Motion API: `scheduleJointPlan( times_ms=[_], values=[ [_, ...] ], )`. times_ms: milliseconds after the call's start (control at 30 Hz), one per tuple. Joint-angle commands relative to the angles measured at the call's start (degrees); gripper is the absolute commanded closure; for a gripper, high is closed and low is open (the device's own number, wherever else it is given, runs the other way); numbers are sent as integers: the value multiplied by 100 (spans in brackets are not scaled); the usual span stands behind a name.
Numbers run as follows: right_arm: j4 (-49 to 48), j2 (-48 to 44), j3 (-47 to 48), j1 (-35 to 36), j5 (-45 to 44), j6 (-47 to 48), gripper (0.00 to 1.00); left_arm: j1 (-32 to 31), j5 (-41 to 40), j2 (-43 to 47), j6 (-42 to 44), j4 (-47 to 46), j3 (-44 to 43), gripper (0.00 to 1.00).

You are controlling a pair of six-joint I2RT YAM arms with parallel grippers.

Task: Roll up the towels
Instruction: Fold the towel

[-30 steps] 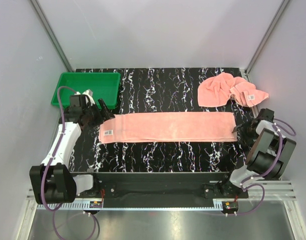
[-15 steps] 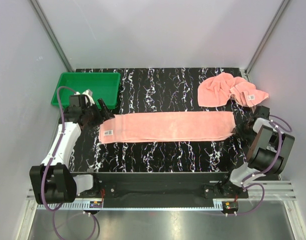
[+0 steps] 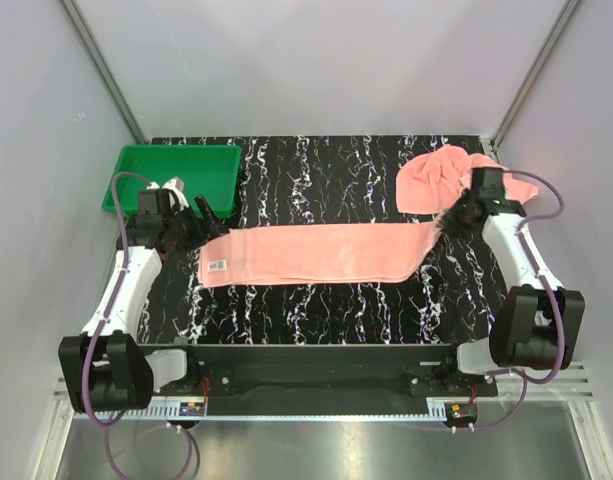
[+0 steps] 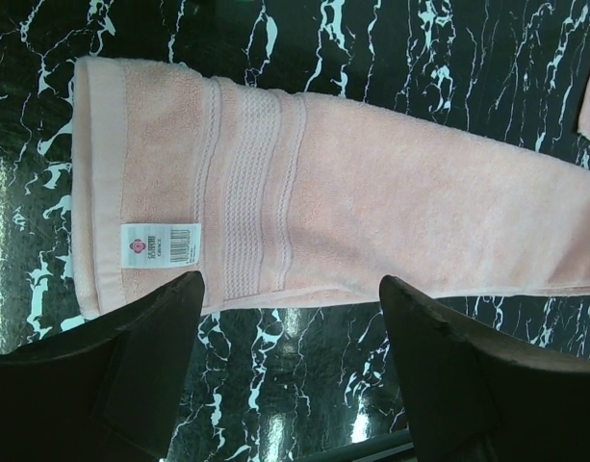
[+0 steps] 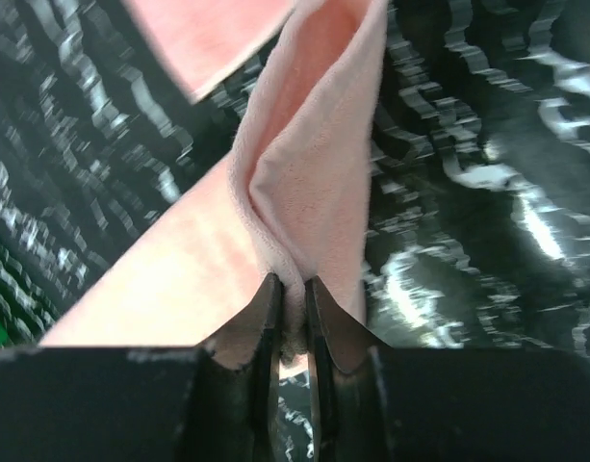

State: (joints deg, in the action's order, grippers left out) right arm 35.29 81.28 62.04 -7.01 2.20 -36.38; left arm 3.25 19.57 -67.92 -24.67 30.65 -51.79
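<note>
One salmon-pink towel lies stretched flat across the black marble tabletop, its white label at the left end. My right gripper is shut on its right end, which is lifted and pulled in; in the right wrist view the fingers pinch a fold of the towel. My left gripper is open just behind the labelled end. In the left wrist view it has nothing between the fingers, and the towel and label lie beyond. The second towel sits crumpled at the back right.
A green tray stands at the back left corner of the table, right behind the left arm. The crumpled towel lies close behind the right gripper. Grey walls enclose the table on the left, right and back.
The right gripper shut on the flat towel's right end, then carried it up and toward the back left, so that end now sits lifted and drawn in. The left arm stayed still.
</note>
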Motion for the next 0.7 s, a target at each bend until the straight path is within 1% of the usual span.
scheduleJointPlan(
  times_ms=[0, 33, 67, 167, 200, 267, 300, 367, 400, 500, 600, 633, 667],
  values=[
    [312, -25, 448, 900, -377, -308, 100, -78, 187, 174, -38, -288, 11, 20],
    [338, 28, 658, 1146, -430, -343, 100, -148, 213, 191, -47, -305, -6, 20],
    [338, 98, 773, 1549, -492, -396, 100, -192, 222, 200, -82, -323, -24, 20],
    [347, 467, 1248, 2096, -606, -475, 100, -490, 196, 270, -179, -376, -138, 20],
    [330, 694, 1493, 2429, -589, -475, 100, -613, 153, 288, -196, -359, -199, 20],
    [330, 941, 1757, 2755, -615, -528, 100, -685, 56, 323, -240, -280, -349, 20],
    [347, 1178, 2046, 3062, -641, -537, 100, -685, 12, 341, -232, -166, -402, 20],
    [382, 1425, 2346, 3389, -703, -598, 100, -685, -163, 446, -179, 10, -568, 20],
    [391, 1670, 2635, 3703, -720, -616, 100, -685, -347, 525, -135, 167, -656, 20],
    [417, 2162, 3154, 4100, -782, -703, 100, -659, -472, 604, -126, 335, -692, 19],
    [391, 2542, 3463, 4575, -808, -844, 100, -615, -524, 648, -135, 493, -657, 19],
    [313, 2621, 3490, 4838, -809, -914, 100, -597, -559, 657, -135, 520, -631, 19],
    [251, 2761, 3508, 4945, -782, -941, 100, -562, -569, 683, -126, 538, -587, 19]
  ],
)
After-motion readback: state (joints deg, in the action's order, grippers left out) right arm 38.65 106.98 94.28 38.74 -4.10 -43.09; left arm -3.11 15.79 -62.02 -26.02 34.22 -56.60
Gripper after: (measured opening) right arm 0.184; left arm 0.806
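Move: The right hand holds the lifted right end of the spread towel; the towel's label end lies about 58 cm to its left, some 5 cm back and 12 cm lower. The second towel, heaped up, lies roughly 15 cm ahead and 8 cm to the right, about 10 cm lower; the green tray about 75 cm left and 15 cm ahead. From the left hand, the label end is some 6 cm left, 2 cm ahead and 14 cm below. Keeping its pinch, the right hand sweeps the towel end some 32 cm left, turning about 35 degrees counter-clockwise. ##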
